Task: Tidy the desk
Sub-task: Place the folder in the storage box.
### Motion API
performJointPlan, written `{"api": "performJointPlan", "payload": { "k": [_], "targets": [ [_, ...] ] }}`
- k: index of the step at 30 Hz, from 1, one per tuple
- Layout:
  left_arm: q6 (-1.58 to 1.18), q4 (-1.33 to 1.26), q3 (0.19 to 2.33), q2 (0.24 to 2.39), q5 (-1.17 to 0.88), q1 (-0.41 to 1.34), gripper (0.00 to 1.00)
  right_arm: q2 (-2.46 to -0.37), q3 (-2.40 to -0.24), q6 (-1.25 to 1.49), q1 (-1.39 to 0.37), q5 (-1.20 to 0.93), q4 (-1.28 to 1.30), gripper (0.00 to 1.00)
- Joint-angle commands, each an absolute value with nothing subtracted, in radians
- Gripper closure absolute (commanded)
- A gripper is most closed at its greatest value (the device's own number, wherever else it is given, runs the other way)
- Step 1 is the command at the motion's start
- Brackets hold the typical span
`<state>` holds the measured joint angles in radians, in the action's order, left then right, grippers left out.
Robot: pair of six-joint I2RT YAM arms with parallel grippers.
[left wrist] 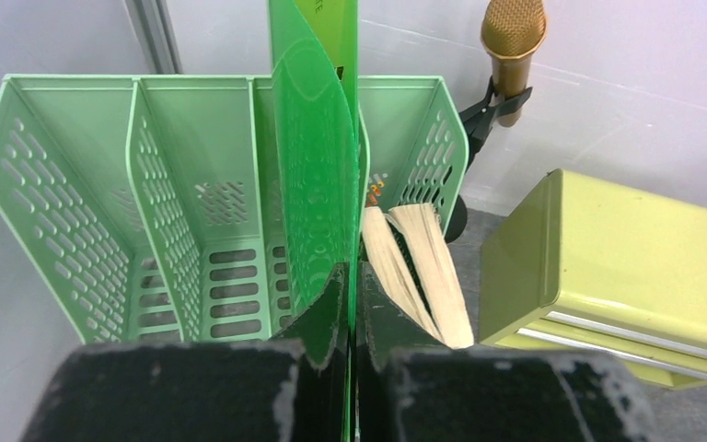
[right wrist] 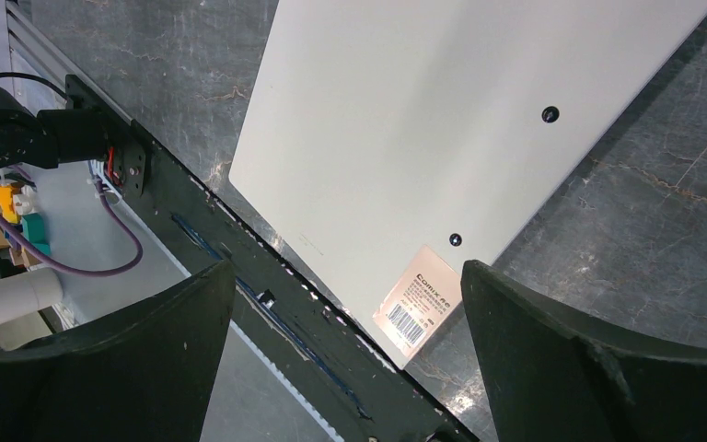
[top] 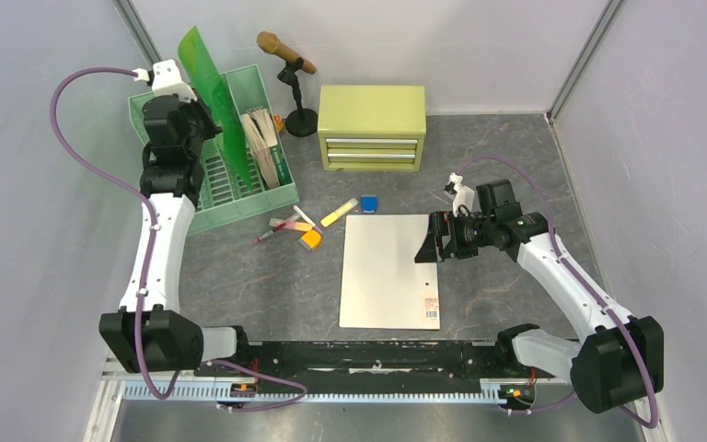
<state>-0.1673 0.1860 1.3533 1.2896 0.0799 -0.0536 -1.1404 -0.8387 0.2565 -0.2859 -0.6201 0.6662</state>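
Note:
On the dark grey mottled desk (top: 267,285) a pale green file rack (top: 239,198) stands at the back left. My left gripper (top: 204,124) hangs over it, shut on a translucent green folder (top: 207,83) held upright on edge. In the left wrist view the folder (left wrist: 318,166) runs between the closed fingertips of my left gripper (left wrist: 352,276), over the rack's middle slots (left wrist: 193,230). A white board (top: 388,272) lies flat at centre. My right gripper (top: 428,247) hovers open over its right edge. In the right wrist view nothing sits within that gripper (right wrist: 348,267), with the board (right wrist: 442,120) below.
A yellow-green two-drawer cabinet (top: 372,126) sits at the back, with a microphone on a stand (top: 287,53) to its left. A book (top: 262,138) stands in the rack's right slot. Pens, a yellow marker (top: 339,213), an orange item (top: 310,239) and a blue cube (top: 369,203) lie scattered.

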Motion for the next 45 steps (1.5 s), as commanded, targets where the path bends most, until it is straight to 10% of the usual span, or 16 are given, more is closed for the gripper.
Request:
{"api": "performJointPlan", "payload": {
  "k": [1,34,45],
  "targets": [
    [-0.252,0.091,1.424,1.301,0.027,-0.05,0.98,-1.121,-0.833,0.248,-0.284,-0.619,0.643,0.01],
    [-0.057,0.076,1.237,1.282,0.141,-0.051,0.98,-1.123,-0.803,0.235,-0.284,-0.601,0.637,0.01],
    [-0.051,0.118,1.222,1.247,0.176,-0.052,0.21,-1.115,-0.782,0.231,-0.284,-0.584,0.635,0.01]
  ]
}}
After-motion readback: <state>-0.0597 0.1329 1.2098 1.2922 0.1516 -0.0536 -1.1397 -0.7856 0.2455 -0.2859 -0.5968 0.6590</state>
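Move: The left hand already holds the green folder on edge above the storage box; the slot meant for it has its middle about 9 cm ahead, 2 cm to the left and some 24 cm below. The books stand in the box about 6 cm ahead, 7 cm to the right and 25 cm below, and the microphone stand some 23 cm ahead, 14 cm right and 20 cm below. From the open right hand the slot is roughly 31 cm ahead, 47 cm left and nearly level, 2 cm lower. Still pinching the folder upright, the left hand edges about 1 cm forward, then lowers it some 6 cm into the slot just left of the books, drifting a little left while the wrist tips and rolls slightly, under 10 degrees in all. Near the bottom, with the sinking almost done, its fingers spread from shut to roughly two thirds open and let the folder go, as the hand eases back about 1 cm. ##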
